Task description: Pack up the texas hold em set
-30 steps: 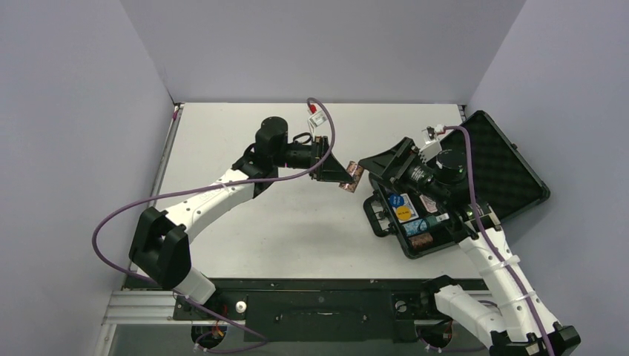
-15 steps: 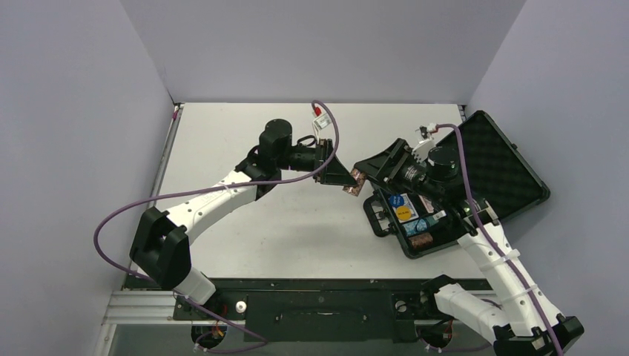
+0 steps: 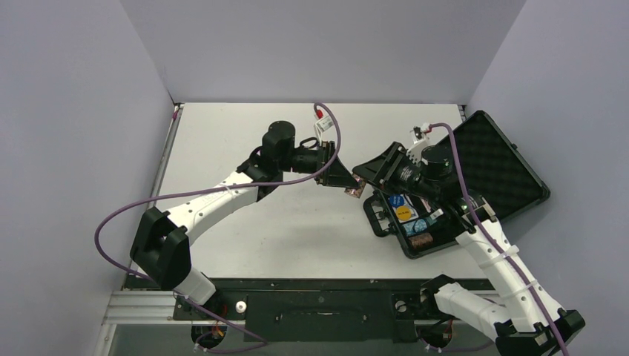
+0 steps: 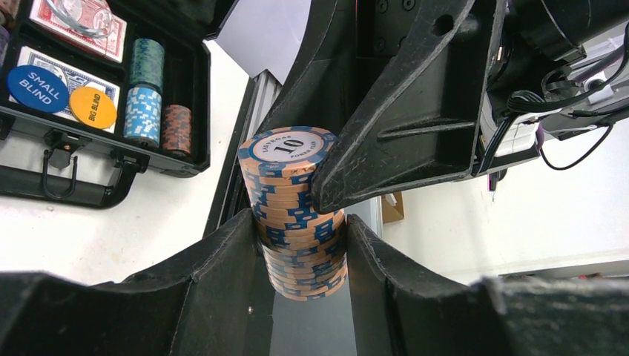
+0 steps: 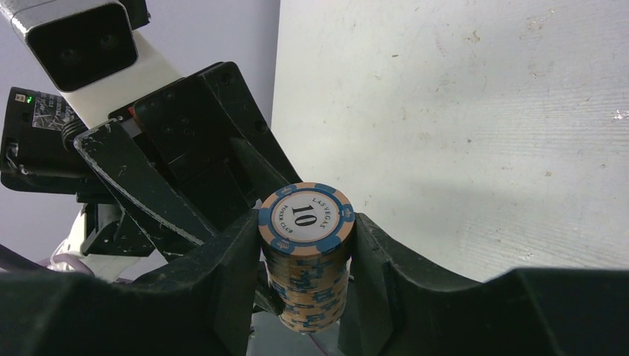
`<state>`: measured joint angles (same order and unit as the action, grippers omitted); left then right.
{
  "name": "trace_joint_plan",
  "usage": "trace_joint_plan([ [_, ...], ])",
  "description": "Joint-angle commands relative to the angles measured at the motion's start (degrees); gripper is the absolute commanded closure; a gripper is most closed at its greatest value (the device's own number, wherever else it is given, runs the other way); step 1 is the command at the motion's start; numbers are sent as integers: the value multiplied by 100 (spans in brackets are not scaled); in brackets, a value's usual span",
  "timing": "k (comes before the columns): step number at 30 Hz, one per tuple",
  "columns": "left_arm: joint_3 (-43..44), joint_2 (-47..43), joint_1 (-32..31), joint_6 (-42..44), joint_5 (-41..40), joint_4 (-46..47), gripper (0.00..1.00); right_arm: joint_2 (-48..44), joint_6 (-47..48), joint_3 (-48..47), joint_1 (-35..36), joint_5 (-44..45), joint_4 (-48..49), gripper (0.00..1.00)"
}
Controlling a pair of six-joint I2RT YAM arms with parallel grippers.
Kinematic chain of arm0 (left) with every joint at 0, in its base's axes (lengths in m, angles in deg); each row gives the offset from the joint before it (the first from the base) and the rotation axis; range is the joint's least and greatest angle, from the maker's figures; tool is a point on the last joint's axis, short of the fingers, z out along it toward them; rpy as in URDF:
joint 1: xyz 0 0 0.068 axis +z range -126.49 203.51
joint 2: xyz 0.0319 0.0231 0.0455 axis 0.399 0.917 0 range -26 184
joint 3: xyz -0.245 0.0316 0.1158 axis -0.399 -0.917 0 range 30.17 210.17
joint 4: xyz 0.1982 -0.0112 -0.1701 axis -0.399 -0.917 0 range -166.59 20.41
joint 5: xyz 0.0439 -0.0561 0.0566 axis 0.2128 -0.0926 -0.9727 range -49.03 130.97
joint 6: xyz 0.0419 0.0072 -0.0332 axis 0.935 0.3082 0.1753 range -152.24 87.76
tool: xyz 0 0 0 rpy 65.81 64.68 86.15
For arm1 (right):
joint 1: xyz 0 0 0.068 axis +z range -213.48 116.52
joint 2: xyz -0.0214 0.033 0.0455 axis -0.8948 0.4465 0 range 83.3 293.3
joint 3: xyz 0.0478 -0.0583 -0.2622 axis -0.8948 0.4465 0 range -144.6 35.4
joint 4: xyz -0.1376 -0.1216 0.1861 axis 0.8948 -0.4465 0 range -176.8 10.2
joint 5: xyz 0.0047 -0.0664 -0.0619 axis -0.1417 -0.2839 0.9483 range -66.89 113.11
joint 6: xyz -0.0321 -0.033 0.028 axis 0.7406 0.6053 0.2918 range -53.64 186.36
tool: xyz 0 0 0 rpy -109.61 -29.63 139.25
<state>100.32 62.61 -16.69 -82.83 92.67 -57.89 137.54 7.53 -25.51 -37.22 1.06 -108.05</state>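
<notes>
A stack of orange-and-blue "10" poker chips (image 3: 354, 190) hangs in the air left of the open black case (image 3: 512, 174). My left gripper (image 3: 343, 180) is shut on its lower part, seen in the left wrist view (image 4: 300, 248) around the stack (image 4: 293, 193). My right gripper (image 3: 365, 178) comes from the other side, and its fingers press both flanks of the stack (image 5: 305, 215) in the right wrist view (image 5: 306, 259). The case tray (image 4: 199, 89) holds a blue disc (image 4: 37, 87), a yellow disc (image 4: 93, 107), card decks (image 4: 81, 18) and chip stacks (image 4: 145, 89). No dice show.
The case lies at the table's right edge with its foam-lined lid folded back toward the right wall. Its handle (image 3: 374, 215) faces the table's middle. Purple cables loop over both arms. Grey walls stand at the left, back and right.
My left gripper has carried the chip stack a little to the right. My right gripper has come left from over the case and closed round the same stack.
</notes>
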Motion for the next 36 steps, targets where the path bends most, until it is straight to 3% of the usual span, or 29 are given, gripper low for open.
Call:
trace_joint_plan([
  [1,182,-203,-46,92,-104,365,100,2,140,-246,104,159,-184,80],
  [5,249,-164,-34,138,-148,108,100,-45,163,-257,107,194,-269,94],
  [6,264,-146,-37,186,-140,6,94,-49,171,-280,107,206,-313,100],
  [9,233,-188,-33,222,-173,-41,80,-70,211,-346,107,267,-413,100],
  [13,170,-278,-10,241,-247,-61,52,-86,253,-450,107,319,-498,100],
  [15,149,-307,13,230,-271,-67,21,-96,265,-463,107,334,-525,100],
  [17,128,-314,52,196,-282,-71,3,-95,273,-478,107,344,-534,100],
  [24,-266,-468,322,-176,-270,378,4,-83,211,-582,107,463,-574,100],
  [28,-346,-632,528,-185,-356,137,4,-42,205,-708,107,550,-598,100],
  [32,201,-765,600,985,-1012,-1665,4,-18,205,-771,107,735,-723,100],
  [36,613,-1059,595,2070,-2784,-3079,4,-37,217,-762,101,960,-818,100],
])
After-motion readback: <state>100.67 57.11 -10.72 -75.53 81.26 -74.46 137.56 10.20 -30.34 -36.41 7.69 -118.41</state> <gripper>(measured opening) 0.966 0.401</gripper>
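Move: The stack of poker chips, orange and blue, is between the fingers of both hands, its middle within about 2 cm of either hand point. From the right hand, the open case's tray lies about 24 cm to the right, 6 cm ahead and 27 cm below, and so it does from the left hand; the big blind button is some 18 cm right and 3 cm ahead, and the brown chip stack about 22 cm right and 6 cm back, both equally low. The chip stack is handed over: while the right fingers keep their grip, the left fingers, still closed on it too, sink with it about a centimetre, then open wide and let go. The left hand draws off forward and to its left, about 5 cm each way, swinging some 15 degrees counter-clockwise. The right hand dips some 2.5 cm, comes most of the way back up, and shifts about 2 cm to the right, towards the case. ##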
